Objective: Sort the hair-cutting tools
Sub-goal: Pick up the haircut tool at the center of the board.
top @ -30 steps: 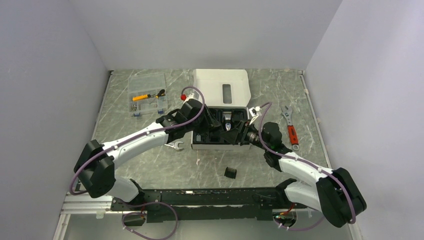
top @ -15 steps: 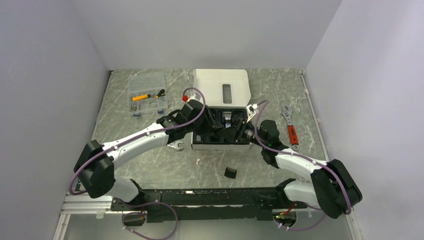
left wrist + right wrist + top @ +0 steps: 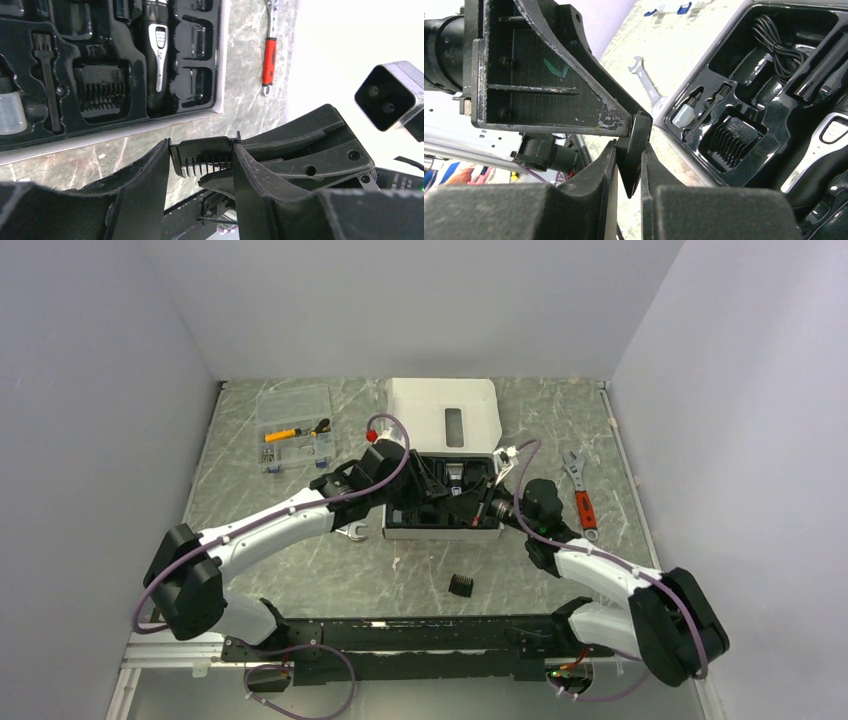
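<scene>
A small black comb attachment (image 3: 202,154) is gripped across its width by my left gripper (image 3: 200,162), above the open case. My right gripper (image 3: 629,165) is shut on the thin edge of that same comb attachment (image 3: 634,145), so both grippers hold it. In the top view the left gripper (image 3: 432,490) and the right gripper (image 3: 474,502) meet over the black tray (image 3: 400,525). The black-and-silver clipper (image 3: 156,45) lies in its tray slot, with another comb (image 3: 102,90) seated beside it. One more comb attachment (image 3: 461,584) lies loose on the table near the front.
The tray sits in a white box with its lid (image 3: 445,420) raised behind. A silver open-end wrench (image 3: 352,532) lies left of the box. A red-handled adjustable wrench (image 3: 580,498) lies to its right. A clear parts organizer (image 3: 293,430) stands at the back left.
My right gripper has closed from open onto the comb attachment. The left gripper has kept its hold, shifting slightly.
</scene>
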Tool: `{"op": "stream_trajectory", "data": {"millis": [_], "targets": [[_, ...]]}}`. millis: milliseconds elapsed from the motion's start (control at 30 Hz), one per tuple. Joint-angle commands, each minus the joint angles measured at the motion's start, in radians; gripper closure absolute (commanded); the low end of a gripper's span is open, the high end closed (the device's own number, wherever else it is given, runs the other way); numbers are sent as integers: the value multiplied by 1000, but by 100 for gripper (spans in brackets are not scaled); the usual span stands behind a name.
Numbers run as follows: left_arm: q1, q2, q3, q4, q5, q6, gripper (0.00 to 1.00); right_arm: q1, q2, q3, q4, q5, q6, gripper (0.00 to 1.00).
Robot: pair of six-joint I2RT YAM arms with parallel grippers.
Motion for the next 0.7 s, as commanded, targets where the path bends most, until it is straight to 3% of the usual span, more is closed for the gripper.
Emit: {"op": "stream_trajectory", "data": {"millis": [0, 100, 233, 333, 433, 567, 667], "targets": [[36, -74, -16, 8, -4, 20, 49, -13, -119, 62, -141, -49, -86, 100], [126, -154, -84, 16, 17, 64, 31, -50, -179, 92, -289, -128, -132, 100], [268, -266, -217, 143, 197, 230, 25, -126, -233, 113, -368, -301, -135, 100], [330, -334, -370, 434, 484, 295, 24, -137, -241, 103, -325, -411, -85, 100], [337, -349, -480, 758, 681, 280, 23, -136, -227, 28, -65, -520, 92, 100], [336, -274, -530, 1102, 875, 174, 24, -92, -182, -26, 196, -607, 259, 100], [337, -200, -538, 1365, 959, 29, 26, -7, -188, -5, 187, -625, 227, 100]]}}
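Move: Both hands still pinch the same comb guard, which sits at both hand points. The clipper box's tray, probably where the right hand will take the guard, is centred about 9 cm ahead of that hand and some 14 cm below, with the clipper in it about 10 cm ahead and 3 cm to the right. A loose comb guard lies on the table roughly 9 cm back, 3 cm right and 16 cm below. Left opens off the comb guard, pulling left, then back; right keeps hold, backing about 9 cm and rising. ##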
